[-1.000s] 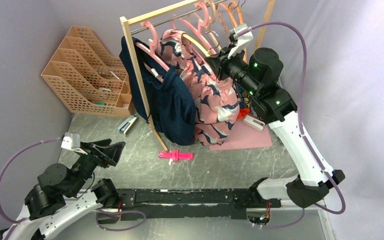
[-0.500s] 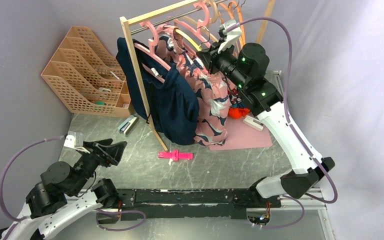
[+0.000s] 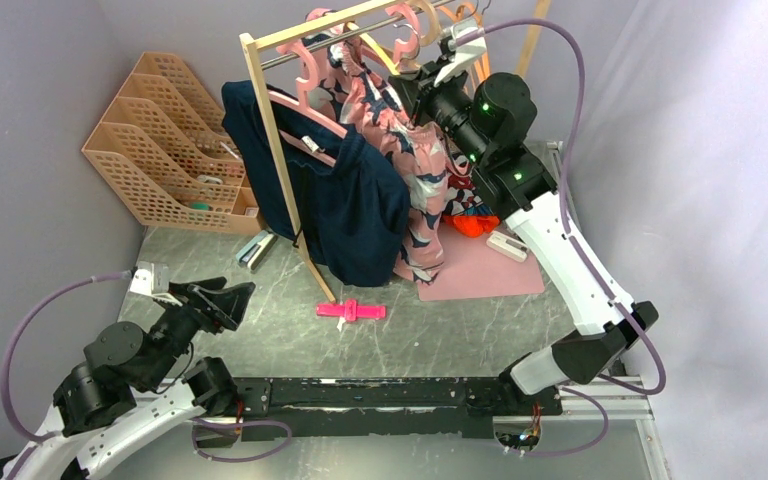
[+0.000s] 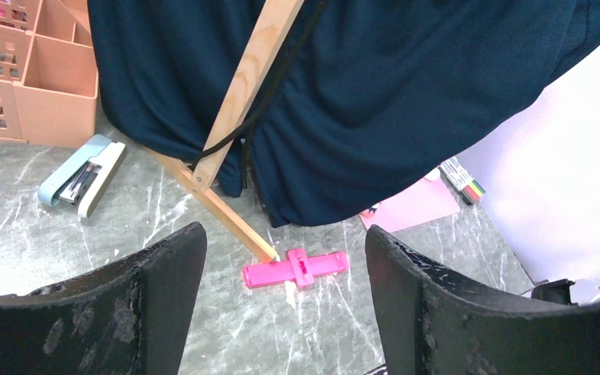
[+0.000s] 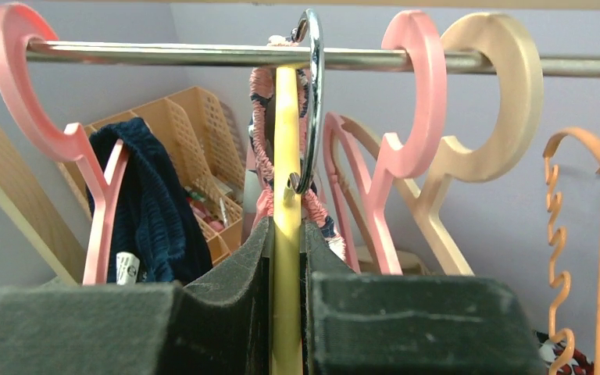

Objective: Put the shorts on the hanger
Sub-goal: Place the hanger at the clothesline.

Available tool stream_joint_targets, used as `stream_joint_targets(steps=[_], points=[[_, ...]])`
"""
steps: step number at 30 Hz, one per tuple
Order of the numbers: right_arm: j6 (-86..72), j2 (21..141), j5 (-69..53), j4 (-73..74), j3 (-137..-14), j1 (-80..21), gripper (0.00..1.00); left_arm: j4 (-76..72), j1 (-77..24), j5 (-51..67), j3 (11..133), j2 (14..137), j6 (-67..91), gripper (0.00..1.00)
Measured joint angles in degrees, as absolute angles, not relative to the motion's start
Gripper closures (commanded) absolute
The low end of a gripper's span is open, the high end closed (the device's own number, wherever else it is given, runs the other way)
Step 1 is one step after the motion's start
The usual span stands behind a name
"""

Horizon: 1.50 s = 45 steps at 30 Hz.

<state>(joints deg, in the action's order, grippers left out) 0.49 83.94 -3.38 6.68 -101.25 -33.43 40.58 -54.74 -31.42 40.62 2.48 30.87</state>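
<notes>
The salmon-pink shorts [image 3: 418, 175] with navy and white blotches hang from the pale yellow hanger [image 5: 287, 156], and their gathered waistband [image 5: 261, 133] is bunched round its neck. My right gripper [image 5: 287, 234] is shut on the hanger's yellow stem just under the silver wire hook [image 5: 316, 94]. The hook's curve crosses the metal rail [image 5: 164, 53]; whether it rests on the rail I cannot tell. In the top view the right gripper [image 3: 412, 92] is high at the rack. My left gripper [image 4: 285, 242] is open and empty, well above the table [image 3: 228, 297].
A navy garment [image 3: 345, 205] hangs on a pink hanger [image 5: 86, 156] left of the shorts. More pink [image 5: 414, 94], beige [image 5: 500, 101] and orange [image 5: 594, 203] hangers crowd the rail. Wooden rack post [image 3: 280, 170], peach organiser [image 3: 165, 150], stapler [image 4: 82, 176], pink clip [image 4: 297, 268] and pink sheet [image 3: 490, 275] are below.
My right arm has lifted the hanger with the shorts up and back towards the rail, and the shorts now hang higher and narrower. The left arm has barely moved.
</notes>
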Motion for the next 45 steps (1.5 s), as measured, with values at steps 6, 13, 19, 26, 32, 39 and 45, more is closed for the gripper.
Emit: stream_joint_targets(steps=[6, 13, 19, 26, 32, 39, 45], points=[[0.5, 86.5, -3.4, 6.2, -104.6, -33.4, 1.00, 40.6, -54.5, -31.4, 40.6, 2.5, 30.9, 0.22], [0.5, 89.9, -3.3, 6.2, -107.3, -33.4, 1.00, 40.6, -54.4, -31.4, 40.5, 2.5, 30.9, 0.22], [0.5, 91.9, -3.2, 5.5, -107.8, -33.4, 1.00, 40.6, -54.4, -31.4, 40.5, 2.5, 30.9, 0.22], [0.4, 93.8, -3.2, 5.1, -109.6, -33.4, 1.00, 40.6, -54.2, -31.3, 40.5, 1.8, 30.9, 0.22], [0.0, 97.3, -3.4, 5.8, -113.6, -33.5, 1.00, 40.6, -54.2, -31.3, 40.5, 1.5, 30.9, 0.22], [0.3, 100.1, -2.6, 8.4, -116.2, -34.4, 1.00, 40.6, -54.2, -31.3, 40.5, 1.6, 30.9, 0.22], [0.6, 100.4, -1.9, 10.0, -116.7, -35.3, 1.00, 40.6, -54.2, -31.3, 40.5, 2.2, 30.9, 0.22]])
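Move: The right hand already holds the yellow hanger with the shorts. The stretch of metal rod it goes for lies about 8 cm ahead, 6 cm left and 4 cm above. On the rod, a pink hanger is some 11 cm ahead and 1 cm left, a beige hanger about 13 cm ahead and 1 cm right, the navy garment's hanger roughly 2 cm ahead and 14 cm left. From the idle left hand that stretch is some 31 cm ahead, 20 cm right and 27 cm up. Still pinching the yellow hanger just below its wire hook, the right hand carries it forward and left, nearly 8 cm in all, square on to the rod. The hand lifts about 1 cm at the start, then sinks, most plainly near the end, finishing some 2.5 cm lower to bring the hook down over the rod. The fingers stay shut and the wrist barely tips down. ##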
